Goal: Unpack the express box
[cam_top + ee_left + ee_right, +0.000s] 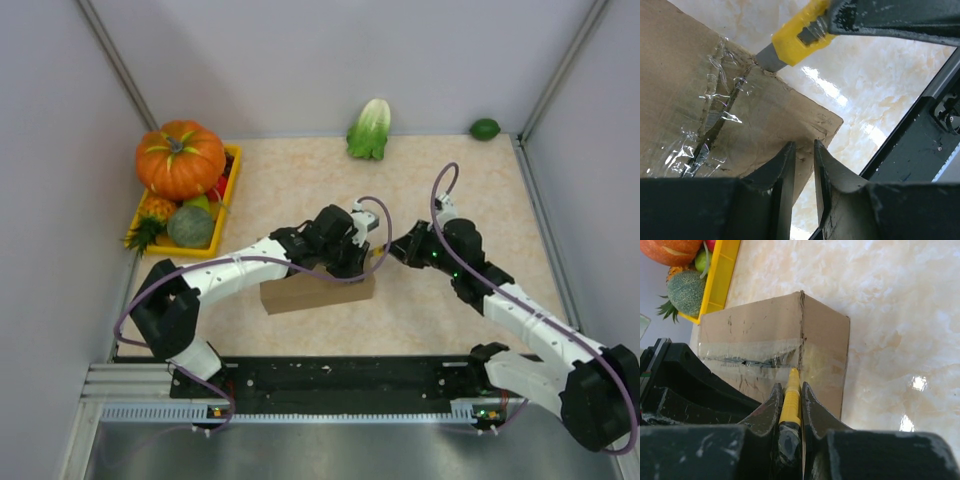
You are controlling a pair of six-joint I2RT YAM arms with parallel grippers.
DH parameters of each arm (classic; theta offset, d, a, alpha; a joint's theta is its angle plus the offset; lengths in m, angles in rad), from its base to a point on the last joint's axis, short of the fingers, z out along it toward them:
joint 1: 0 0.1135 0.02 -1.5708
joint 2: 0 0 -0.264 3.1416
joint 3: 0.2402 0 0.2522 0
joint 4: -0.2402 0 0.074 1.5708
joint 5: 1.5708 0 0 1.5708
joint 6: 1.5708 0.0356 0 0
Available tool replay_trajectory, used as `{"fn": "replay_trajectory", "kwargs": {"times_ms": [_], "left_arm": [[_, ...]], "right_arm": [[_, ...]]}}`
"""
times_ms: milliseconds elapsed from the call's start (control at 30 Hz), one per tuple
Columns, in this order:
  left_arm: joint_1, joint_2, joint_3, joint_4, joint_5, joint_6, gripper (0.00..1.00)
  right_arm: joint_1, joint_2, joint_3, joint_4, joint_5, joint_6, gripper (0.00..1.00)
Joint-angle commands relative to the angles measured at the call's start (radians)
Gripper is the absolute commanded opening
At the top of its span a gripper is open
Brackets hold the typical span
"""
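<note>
The express box (310, 291) is a brown cardboard box lying mid-table, with clear tape along its top seam (715, 125) torn and partly slit. My left gripper (350, 262) rests on the box top near a corner (832, 122). Its fingers (785, 167) stand a narrow gap apart with nothing between them (804, 145). My right gripper (791, 386) is shut on a yellow utility knife (790, 402). The knife's grey tip (765, 59) touches the taped seam at the box's (765, 330) end edge. From above, the right gripper (388, 254) sits just right of the box.
A yellow tray (233, 170) at the back left holds a pumpkin (180, 158), a melon (190, 226) and other fruit. A cabbage (370, 128) and a lime (485, 128) lie by the back wall. A black rail (330, 375) runs along the near edge.
</note>
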Motion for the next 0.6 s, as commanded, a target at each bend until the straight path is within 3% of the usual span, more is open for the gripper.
{"fn": "replay_trajectory", "kwargs": {"times_ms": [0, 567], "left_arm": [[-0.008, 0.024, 0.045, -0.017, -0.079, -0.021, 0.27], [-0.009, 0.034, 0.097, -0.019, -0.103, -0.043, 0.27]], "right_arm": [[0.014, -0.06, 0.007, -0.145, -0.099, -0.024, 0.0], [0.012, -0.198, 0.153, -0.505, -0.133, -0.1, 0.0]]}}
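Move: The right hand's yellow cutter has its blade at the right-hand end of the box's taped seam, about 4 cm left, 2 cm ahead and 4 cm below that hand. The box's near right corner is 5 cm back and 3 cm left of the right hand, the box's middle 16 cm left and level with it. From the left fingers, low over the box's near half, the seam end lies 5 cm ahead and 4 cm right. Keeping its shut grip on the yellow cutter, the right hand draws about 6 cm straight back towards the robot, the blade travelling from the seam's end towards the near right corner along the box's right top edge, while the wrist tips down and turns counter-clockwise by some 10 degrees. The left hand, its fingers slightly open and unchanged, stays low on the box top, easing only about 1 cm forward towards the seam as the box shifts beneath it. ##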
